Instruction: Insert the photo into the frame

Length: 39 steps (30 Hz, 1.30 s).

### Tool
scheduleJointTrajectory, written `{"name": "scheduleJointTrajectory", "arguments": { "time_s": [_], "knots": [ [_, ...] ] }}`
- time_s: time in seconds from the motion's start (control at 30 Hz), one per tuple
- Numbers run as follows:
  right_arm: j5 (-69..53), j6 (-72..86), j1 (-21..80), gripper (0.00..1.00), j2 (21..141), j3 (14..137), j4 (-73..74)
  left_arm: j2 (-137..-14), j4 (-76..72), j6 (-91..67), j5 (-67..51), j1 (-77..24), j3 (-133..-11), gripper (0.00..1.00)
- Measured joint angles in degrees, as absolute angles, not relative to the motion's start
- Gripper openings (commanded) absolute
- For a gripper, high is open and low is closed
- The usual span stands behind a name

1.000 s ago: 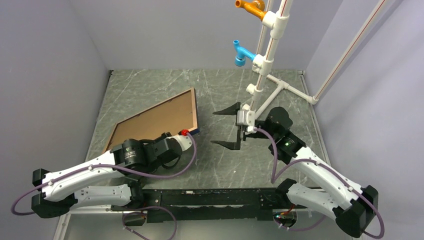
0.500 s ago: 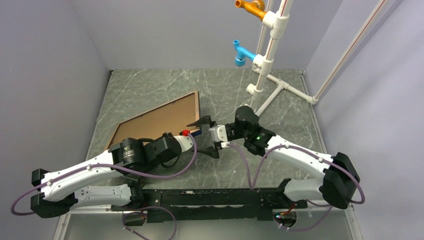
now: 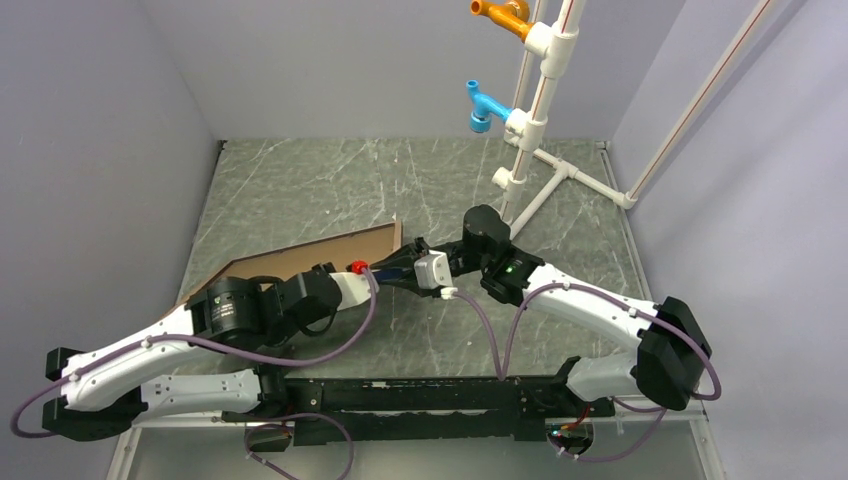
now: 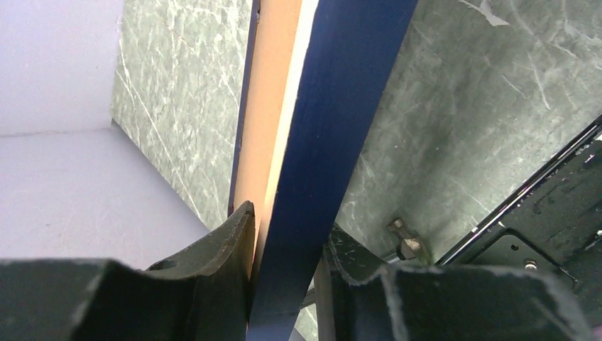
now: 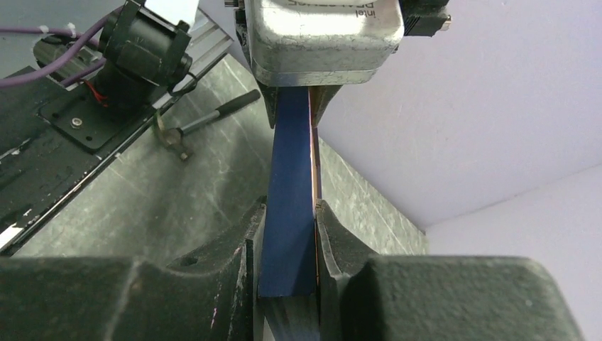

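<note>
The frame [image 3: 300, 258] stands tilted up off the table on its long edge, its brown face toward the top camera. Both grippers hold its near right corner. My left gripper [image 3: 378, 269] is shut on the navy rail [image 4: 334, 142], a finger on each side [image 4: 284, 245]. My right gripper [image 3: 400, 266] is shut on the same rail [image 5: 292, 177], pinching it between both pads [image 5: 289, 220], directly facing the left gripper [image 5: 294, 103]. A brown board [image 4: 266, 106] lies against the rail's inner side with a thin pale edge beside it. The photo's picture side is not in view.
A white pipe stand [image 3: 527, 140] with a blue fitting [image 3: 483, 105] and an orange fitting [image 3: 500, 15] rises at the back right. Grey walls close in left, back and right. The black base rail [image 3: 400, 395] runs along the near edge. A hammer [image 4: 406, 241] lies on the table.
My right gripper swung left from beside the pipe stand to the frame's corner and shut on it. The frame, already tilted a second ago, is now tipped up further, and the left arm drew slightly left.
</note>
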State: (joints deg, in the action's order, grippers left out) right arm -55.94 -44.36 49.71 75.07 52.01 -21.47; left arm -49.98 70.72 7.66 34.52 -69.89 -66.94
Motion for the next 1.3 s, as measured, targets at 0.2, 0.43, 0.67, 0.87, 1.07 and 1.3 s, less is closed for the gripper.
{"name": "scheduleJointTrajectory", "arguments": {
  "time_s": [0.2, 0.43, 0.67, 0.87, 1.07, 1.3],
  "knots": [
    [-53.4, -40.6, 49.7, 0.0, 74.5, 52.3, -19.5, -49.8, 64.6, 0.1, 31.9, -69.7, -69.2, 0.9],
    [-48.6, -27.9, 48.8, 0.0, 74.5, 57.2, -16.2, -48.8, 57.5, -5.8, 31.5, -69.8, -73.8, 0.99],
    [-48.0, -6.1, 46.0, 0.0, 74.5, 61.3, -14.2, -48.5, 50.8, -9.9, 35.1, -69.6, -74.6, 0.99],
    [-45.0, 11.3, 45.3, 0.0, 73.9, 61.8, -9.6, -48.9, 49.0, -17.9, 38.0, -69.2, -73.8, 0.99],
    [-31.0, 24.6, 41.3, 0.0, 69.6, 56.2, -6.3, -47.3, 48.6, -26.7, 35.3, -64.3, -69.8, 0.99],
    [-17.1, 42.3, 38.2, 0.0, 65.8, 46.5, -6.5, -47.6, 50.4, -33.7, 25.2, -56.3, -60.4, 0.99]
  ]
}}
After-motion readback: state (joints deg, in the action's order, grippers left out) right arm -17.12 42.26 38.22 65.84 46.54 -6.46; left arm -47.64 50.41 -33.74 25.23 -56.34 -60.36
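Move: Both hands already pinch the same long, upper, near side of the slanting frame, the right hand near its right corner. The frame's middle lies about 9 cm left, 11 cm ahead and 10 cm below the left hand, and some 19 cm left, 11 cm ahead and 14 cm below the right. The hammer lies level fore-and-aft with the left hand, about 14 cm to its left and 24 cm down. The left fingers let go of the frame's side and spread wide, the hand lifting about 10 cm and drifting left, then sinking back down over the frame with its left side rolled down and the wrist turned counter-clockwise. The right hand keeps its pinch, first rising slightly, then carrying the frame's corner forward, right and lower while rolling roughly 90 degrees and turning clockwise. ##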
